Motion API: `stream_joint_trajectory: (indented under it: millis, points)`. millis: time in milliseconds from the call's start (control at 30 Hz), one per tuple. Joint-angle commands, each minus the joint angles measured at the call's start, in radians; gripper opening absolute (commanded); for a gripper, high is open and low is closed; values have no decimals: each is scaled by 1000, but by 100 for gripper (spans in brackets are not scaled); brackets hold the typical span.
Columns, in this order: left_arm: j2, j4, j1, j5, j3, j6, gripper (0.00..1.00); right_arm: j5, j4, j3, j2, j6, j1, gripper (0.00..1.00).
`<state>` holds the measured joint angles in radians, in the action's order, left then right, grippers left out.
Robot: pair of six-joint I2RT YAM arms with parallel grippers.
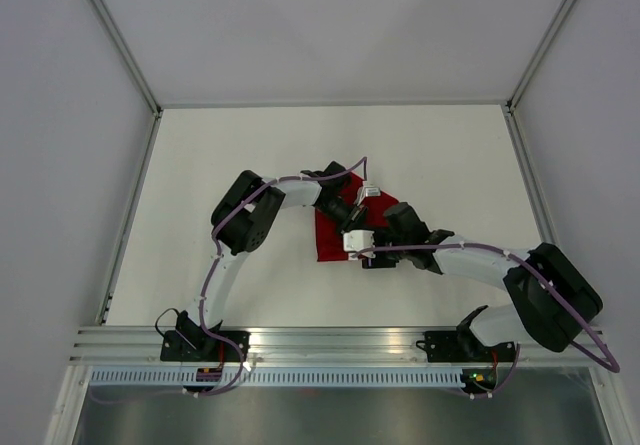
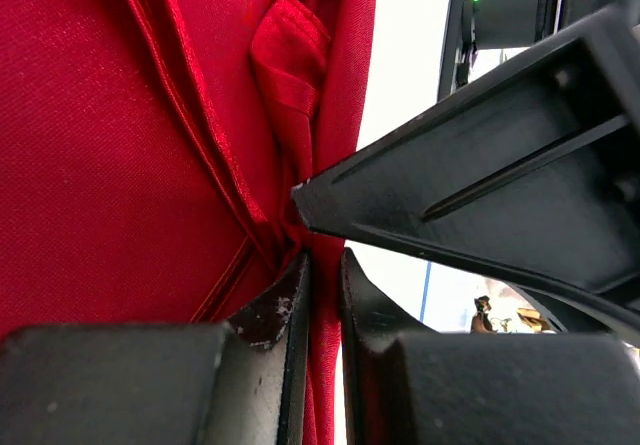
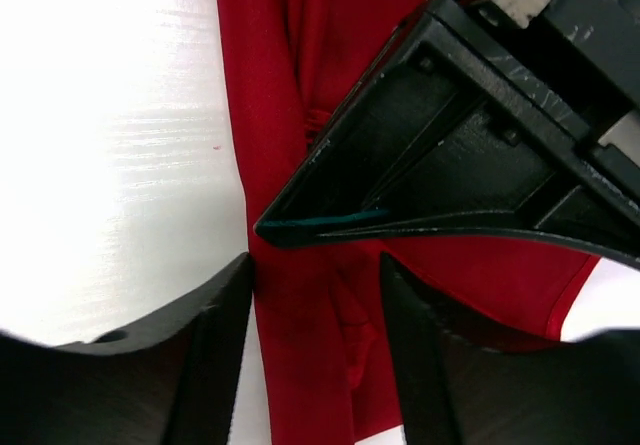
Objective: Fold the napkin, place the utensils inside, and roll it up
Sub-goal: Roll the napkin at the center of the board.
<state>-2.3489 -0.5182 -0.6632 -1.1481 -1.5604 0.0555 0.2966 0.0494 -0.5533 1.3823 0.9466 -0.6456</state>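
Note:
The red napkin (image 1: 330,240) lies bunched in the middle of the white table, mostly under both arms. My left gripper (image 1: 352,217) is shut on a thin edge of the cloth, which runs up between its fingertips (image 2: 322,260). My right gripper (image 1: 392,217) meets it from the opposite side and stands open (image 3: 315,265). Its fingers straddle a folded strip of napkin (image 3: 300,335) without pinching it. Each wrist view shows the other gripper's dark finger (image 2: 480,185) (image 3: 450,155) right in front of the jaws. The utensils are out of view.
The white table (image 1: 220,165) is bounded by grey walls on three sides. An aluminium rail (image 1: 330,340) with both arm bases runs along the near edge. Purple cables loop along the arms.

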Motion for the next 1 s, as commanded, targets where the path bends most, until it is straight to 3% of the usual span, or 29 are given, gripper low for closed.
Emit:
stream_joint_trajectory:
  millis: [0, 233, 300, 367, 567, 800, 967]
  points:
    - [-76, -43, -6, 179, 22, 17, 2, -25, -16, -8, 23, 7, -9, 57]
    - [-67, -55, 1, 180, 17, 29, 7, -10, 121, -60, 80, 26, -9, 26]
    - [-50, -57, 7, 186, 14, 27, 17, 6, 170, -85, 92, 35, -9, 22]
    - [-27, -57, 11, 206, 10, 26, 29, 19, 234, -117, 109, 35, -8, 22]
    - [111, -22, 31, 283, 14, -17, 47, 127, 394, -223, 167, 64, 44, 20]
    - [247, 62, 79, 455, 40, -118, 50, 277, 686, -420, 337, 150, 133, 20]
    - [417, 205, 129, 628, 196, -219, 50, 357, 863, -583, 467, 222, 178, 20]
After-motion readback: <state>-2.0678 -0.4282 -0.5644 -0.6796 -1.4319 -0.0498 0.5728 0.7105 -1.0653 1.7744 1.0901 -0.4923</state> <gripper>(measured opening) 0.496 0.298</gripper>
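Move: The rolled near edge of the napkin is already pinched in my left hand; the napkin's flat part is centred about 7 cm ahead, and the roll's left end lies some 10 cm to the left and 1 cm back. The same roll runs between my right hand's open fingers, right at the hand point and about 1 cm below it, with the flat part's middle some 7 cm ahead and 4 cm to the left. My right fingers close on the roll beside the left ones, sinking barely a centimetre. Once they have it, I open my left fingers and come free, going forward about 8 cm, left 5 and up 3 over the flat napkin, its wrist untwisting. Meanwhile my right hand keeps its pinch almost in place and rotates some 30 degrees, top going forward, to turn the roll onward. ##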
